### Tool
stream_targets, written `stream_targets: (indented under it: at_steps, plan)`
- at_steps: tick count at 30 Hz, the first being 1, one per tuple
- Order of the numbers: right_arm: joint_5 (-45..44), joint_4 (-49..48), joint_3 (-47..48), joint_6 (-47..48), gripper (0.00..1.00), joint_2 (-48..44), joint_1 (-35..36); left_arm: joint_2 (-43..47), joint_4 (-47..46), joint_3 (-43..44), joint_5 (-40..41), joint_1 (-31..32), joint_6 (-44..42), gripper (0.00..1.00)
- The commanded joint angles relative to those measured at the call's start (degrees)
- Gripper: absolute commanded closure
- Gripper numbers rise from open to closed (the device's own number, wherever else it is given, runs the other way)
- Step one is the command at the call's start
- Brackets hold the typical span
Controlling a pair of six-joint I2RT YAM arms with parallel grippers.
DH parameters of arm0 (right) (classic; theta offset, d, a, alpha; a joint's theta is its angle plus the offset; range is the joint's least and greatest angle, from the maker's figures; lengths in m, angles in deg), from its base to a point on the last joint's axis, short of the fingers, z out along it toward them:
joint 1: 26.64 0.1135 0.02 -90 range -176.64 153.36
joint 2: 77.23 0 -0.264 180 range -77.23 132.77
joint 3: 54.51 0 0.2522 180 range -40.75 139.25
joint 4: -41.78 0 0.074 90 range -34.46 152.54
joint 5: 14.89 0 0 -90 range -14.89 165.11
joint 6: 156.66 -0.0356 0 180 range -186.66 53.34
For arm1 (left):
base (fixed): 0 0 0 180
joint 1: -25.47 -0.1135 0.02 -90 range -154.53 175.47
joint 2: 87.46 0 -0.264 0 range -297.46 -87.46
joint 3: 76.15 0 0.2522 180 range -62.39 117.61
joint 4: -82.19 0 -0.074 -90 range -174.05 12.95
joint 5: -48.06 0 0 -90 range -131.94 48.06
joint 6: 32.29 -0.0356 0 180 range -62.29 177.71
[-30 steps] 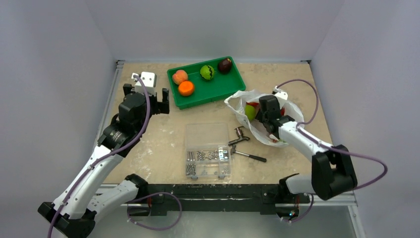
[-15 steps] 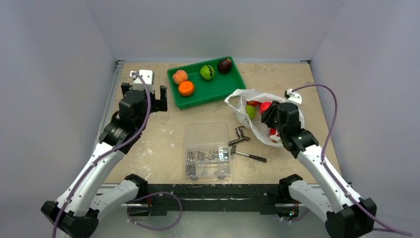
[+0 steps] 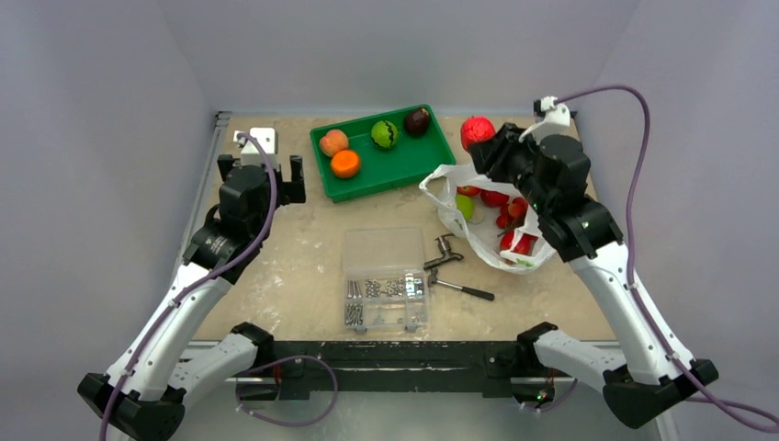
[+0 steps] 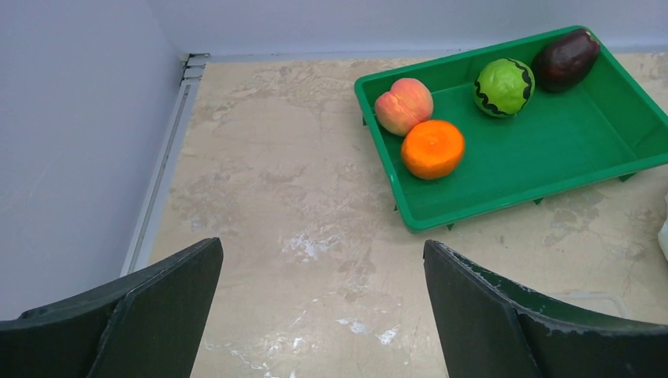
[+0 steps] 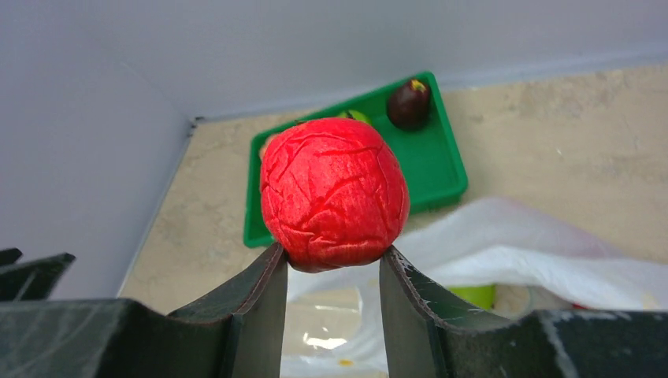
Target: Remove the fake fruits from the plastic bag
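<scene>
My right gripper point(image 3: 482, 147) point(image 5: 332, 256) is shut on a wrinkled red fake fruit point(image 3: 477, 131) point(image 5: 334, 191), held in the air above the far edge of the plastic bag point(image 3: 447, 180) point(image 5: 504, 244). The white bag lies open on the right of the table. Several fake fruits remain inside it: red ones point(image 3: 496, 197) and a yellow-green apple point(image 3: 466, 207) point(image 5: 473, 296). At the far left of the table my left gripper point(image 3: 261, 162) point(image 4: 323, 260) stands wide open over bare tabletop, with nothing between its fingers.
A green tray point(image 3: 404, 170) point(image 4: 551, 157) at the back holds a peach-coloured fruit point(image 3: 333, 141), an orange one point(image 3: 345, 163), a green one point(image 3: 384, 134) and a dark maroon one point(image 3: 418, 120). A clear screw box point(image 3: 386, 276) and metal tools point(image 3: 455, 266) lie mid-table.
The right gripper has risen out of the bag with the red fruit and swung up toward the back of the table. The left gripper drifted slightly left.
</scene>
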Motion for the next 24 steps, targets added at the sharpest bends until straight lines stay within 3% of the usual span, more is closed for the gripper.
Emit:
stream_targets:
  at_steps: [1,4,7,13,21,24]
  plan:
    - [1.40,-4.79,10.84,1.46,0.99,7.56,0.92,1.60,-2.58,0.28,2.78,-1.07,1.29,0.00]
    - [4.06,-6.71,17.58,0.57,0.99,14.63,2.72,1.66,-2.63,0.24,0.52,-2.30,2.14,0.00]
    - [4.31,-8.56,21.40,0.78,0.99,21.96,4.87,0.88,-3.40,0.29,-8.65,-3.83,3.01,0.00]
    - [3.40,-7.83,28.72,2.34,0.98,36.69,6.23,-1.63,-2.37,1.59,-16.74,-5.72,4.28,0.00]
    - [-3.57,-2.48,41.12,9.45,0.92,57.70,9.04,-3.51,-1.74,2.50,-19.14,-7.04,5.06,0.00]
    - [-5.82,-0.35,45.64,10.85,0.85,63.86,10.45,-3.51,-1.78,2.50,-19.07,-7.15,5.00,0.00]
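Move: The green tray that the right hand's red fruit is bound for has its middle about 29 cm ahead of that hand, 18 cm to its left and 34 cm below. In the tray, the watermelon lies some 34 cm ahead and 18 cm left, the eggplant 37 ahead and 10 left, the orange 25 ahead and 27 left. The bag's middle is 6 cm ahead, 8 cm right and 30 cm below. From the left hand, the tray is about 29 cm ahead, 21 right and 29 below. Still pinching the red fruit between its fingertips, the right hand swings in an arc from above the bag to over the green tray, nearly 20 cm forward and 17 cm left. It first rises about 6 cm, then sinks some 20 cm, its fingers tipping further down, and keeps its grip. The empty left hand, wide open, ends a few centimetres further right and lower. ##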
